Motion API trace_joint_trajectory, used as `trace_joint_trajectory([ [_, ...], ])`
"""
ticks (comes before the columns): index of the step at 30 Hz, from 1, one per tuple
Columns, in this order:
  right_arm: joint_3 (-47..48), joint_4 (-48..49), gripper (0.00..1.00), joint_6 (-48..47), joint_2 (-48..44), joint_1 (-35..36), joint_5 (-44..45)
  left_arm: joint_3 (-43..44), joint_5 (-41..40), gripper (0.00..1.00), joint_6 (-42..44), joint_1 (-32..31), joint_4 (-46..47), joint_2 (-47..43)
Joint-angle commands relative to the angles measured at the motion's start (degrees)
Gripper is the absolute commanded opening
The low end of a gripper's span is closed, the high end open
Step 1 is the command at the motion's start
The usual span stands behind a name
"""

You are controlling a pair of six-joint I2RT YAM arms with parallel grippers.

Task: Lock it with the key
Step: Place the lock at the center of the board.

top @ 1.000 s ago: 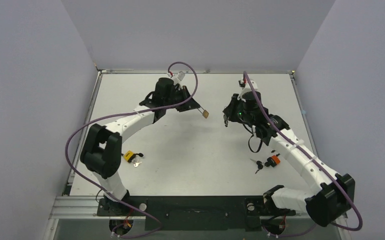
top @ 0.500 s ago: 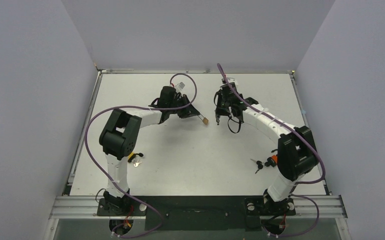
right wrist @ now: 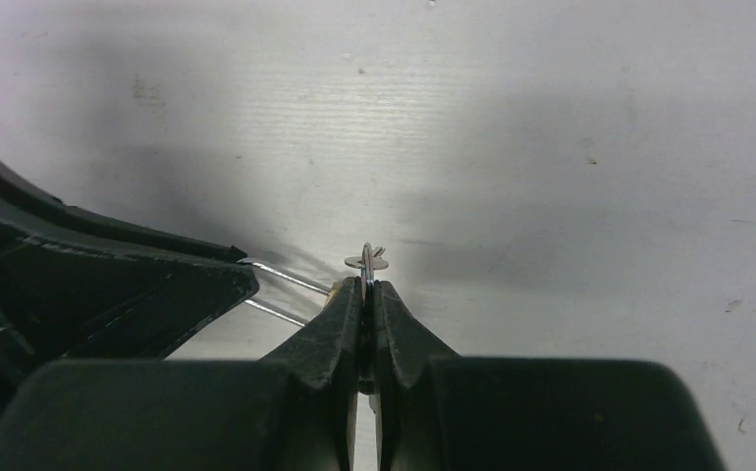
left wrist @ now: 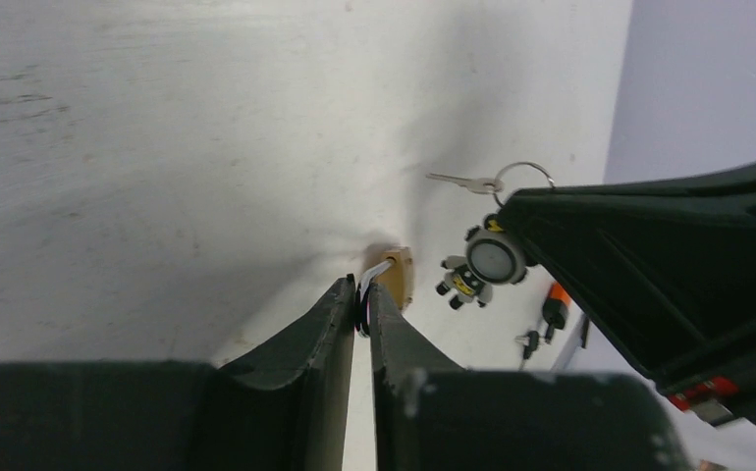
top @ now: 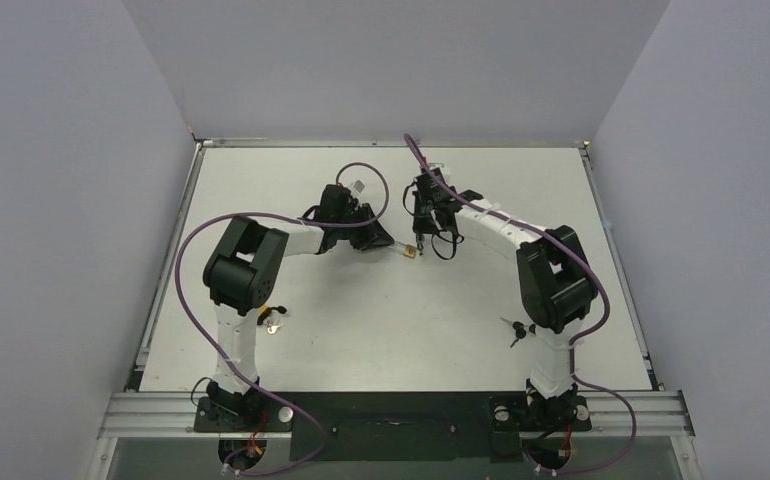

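Observation:
Mid-table, my left gripper (top: 398, 246) is shut on the long wire shackle (right wrist: 286, 278) of a small brass padlock (top: 409, 252). In the left wrist view the brass body (left wrist: 400, 278) sticks out just past my closed fingertips (left wrist: 362, 292). My right gripper (top: 419, 240) sits right beside the padlock. It is shut on the key (right wrist: 366, 261), a thin blade with a small ring showing above its tips (right wrist: 366, 283). I cannot tell whether the key is in the lock. The right gripper's fingers (left wrist: 629, 255) fill the right of the left wrist view.
A silver key (left wrist: 462, 182) on a ring and a small figure charm (left wrist: 480, 267) show beside the right fingers. An orange thing (left wrist: 556, 297) with small dark keys (top: 514, 331) lies by the right arm's base link. Another silver key (top: 275, 326) lies near the left arm.
Both arms have folded in and the two grippers have come together at mid-table. The padlock has dropped lower, and the right gripper has carried the key left to it.

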Motion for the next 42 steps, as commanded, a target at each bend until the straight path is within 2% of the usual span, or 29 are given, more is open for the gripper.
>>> trace_joint_trajectory([
  [1,3.8,-0.1,0.0,0.5,-1.0,2.5,3.2,0.2,-6.0,0.24,4.0,0.5,-6.5,-1.4],
  [5,4.6,-0.4,0.0,0.6,-1.3,4.5,3.6,2.0,-8.7,0.38,6.4,0.5,-10.1,-2.9],
  [9,4.9,-0.8,0.0,0.7,-0.3,5.9,4.4,3.2,-13.4,0.43,7.1,0.5,-15.2,-6.8],
  [13,4.9,-0.6,0.01,0.9,1.1,6.1,3.7,3.4,-23.6,0.45,7.0,0.3,-23.5,-11.9],
  [19,6.1,-1.2,0.2,0.5,2.4,7.5,4.4,-2.3,-29.3,0.46,6.3,-0.7,-26.0,-21.0],
  [20,6.1,-1.3,0.31,0.6,2.4,7.5,4.3,-4.1,-29.5,0.48,6.0,-0.8,-26.1,-23.2],
  [21,5.9,-1.3,0.46,0.7,1.9,7.6,4.4,-4.9,-29.7,0.49,5.8,-0.8,-26.0,-24.3],
  [23,5.4,-1.5,0.61,0.6,0.4,7.6,5.1,-7.2,-29.7,0.51,5.6,-0.8,-26.4,-27.6],
  [24,5.3,-1.8,0.63,0.9,-0.3,7.5,6.2,-8.3,-29.6,0.52,5.6,-0.8,-26.7,-29.8],
  [27,3.4,-3.9,0.68,2.2,-5.4,6.7,8.8,-9.9,-29.4,0.53,6.0,-1.0,-28.4,-34.0],
  [30,-1.2,-5.4,0.69,5.9,-11.7,4.7,12.0,-11.9,-28.4,0.55,6.4,-1.4,-29.2,-39.4],
  [37,-18.6,-13.6,0.71,18.2,-31.1,-0.3,18.0,-14.6,-25.9,0.56,6.6,-5.5,-31.0,-48.1],
  [42,-30.4,-19.2,0.71,26.0,-44.2,-6.2,19.8,-16.4,-24.1,0.56,5.3,-7.9,-29.8,-51.1],
])
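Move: The lock, its shackle still in the left fingers, has its middle about 3 cm right of the left hand, 1 cm back and 2 cm below. It lies some 3 cm left of the right hand, 2 cm back and 5 cm below. The keys with their panda fob hang from the right fingers, the fob roughly 4 cm under that hand and 1 cm back. Left hand frees the lock, rising and backing off; right carries the keys 5 cm left, releases, withdraws rightward. ##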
